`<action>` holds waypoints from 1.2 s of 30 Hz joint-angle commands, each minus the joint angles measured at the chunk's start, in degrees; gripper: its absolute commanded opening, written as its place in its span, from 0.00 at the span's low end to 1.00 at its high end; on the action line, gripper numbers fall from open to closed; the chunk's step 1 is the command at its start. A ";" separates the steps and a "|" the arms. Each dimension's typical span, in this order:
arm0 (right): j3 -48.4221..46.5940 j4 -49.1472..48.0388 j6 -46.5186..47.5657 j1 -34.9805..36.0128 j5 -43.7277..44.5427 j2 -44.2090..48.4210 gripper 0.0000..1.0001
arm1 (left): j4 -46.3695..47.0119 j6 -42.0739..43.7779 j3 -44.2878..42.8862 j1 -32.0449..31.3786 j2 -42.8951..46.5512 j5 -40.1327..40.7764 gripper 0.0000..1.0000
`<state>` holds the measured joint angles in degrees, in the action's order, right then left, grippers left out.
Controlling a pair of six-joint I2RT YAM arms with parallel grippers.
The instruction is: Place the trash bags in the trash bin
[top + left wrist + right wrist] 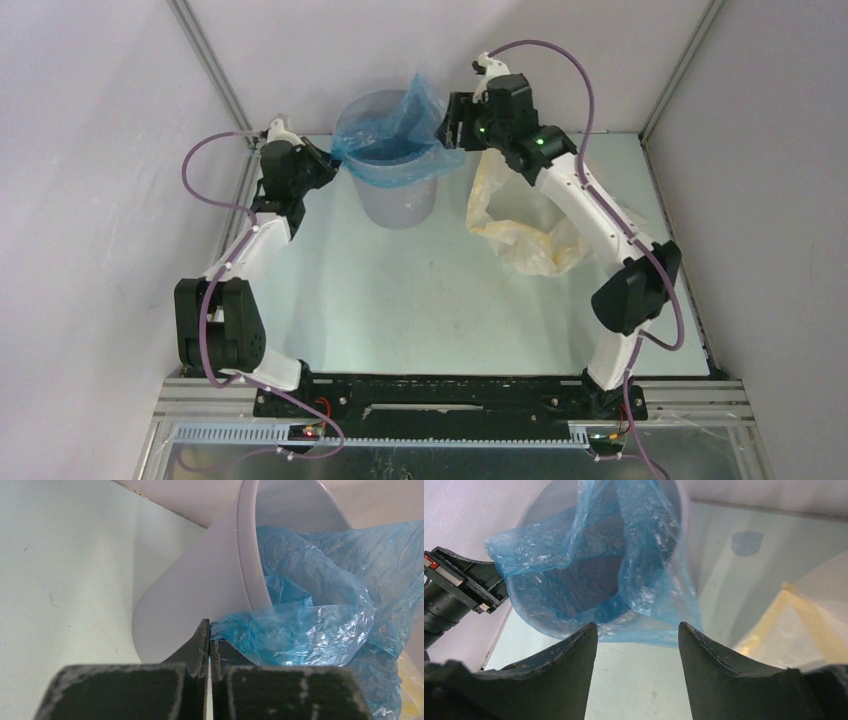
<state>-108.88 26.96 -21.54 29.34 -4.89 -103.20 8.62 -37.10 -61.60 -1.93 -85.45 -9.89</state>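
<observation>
The pale grey trash bin [400, 200] stands upright at the back middle of the table. The blue trash bag [400, 130] sits in its mouth, its edges draped over the rim on both sides and one flap standing up at the right. My left gripper [210, 632] is at the bin's left rim, shut on a pinch of the bag's edge [300, 625]. My right gripper [638, 630] hangs open just right of the bin, nothing between its fingers. The bag's draped edge [649, 595] lies just beyond its fingertips.
A larger pale yellow plastic bag [520, 220] lies crumpled on the table right of the bin, under the right arm. White walls close in the back and both sides. The left gripper [464, 587] shows in the right wrist view.
</observation>
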 commanded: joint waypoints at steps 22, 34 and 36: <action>-29.22 12.42 -9.48 5.75 21.11 -23.35 0.56 | 5.47 -2.86 3.88 0.38 3.46 -2.22 0.01; -28.72 13.16 -8.81 5.97 18.37 -23.28 0.31 | 8.60 -4.38 8.62 0.36 6.71 -3.11 0.04; -28.71 13.39 -8.01 5.94 18.49 -22.20 0.23 | 8.23 -4.34 8.95 0.38 7.48 -3.77 0.04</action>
<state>-135.41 39.94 -31.24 34.98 14.74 -127.39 14.41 -40.69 -53.34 -1.87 -81.45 -11.38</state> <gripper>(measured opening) 0.292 0.036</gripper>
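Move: The loose right-hand edge of the blue trash bag hangs about 5 cm ahead of my open right hand, 3 cm to its left and 7 cm below. The mouth of the trash bin is some 8 cm ahead, 12 cm left and 8 cm lower, and the white bag lies about 19 cm right, 4 cm ahead and 30 cm down. From my left hand, already pinching the bag's left edge, that loose edge is about 17 cm right, 4 cm ahead and roughly level. I bring my right hand about 7 cm down and 6 cm forward, working some 4 cm left as well, onto the bag edge at the bin's right rim. It yaws about 15 degrees clockwise on the way, and then the wide-open fingers close around the film. My left hand keeps its pinch and eases about 2 cm back, dipping slightly. ##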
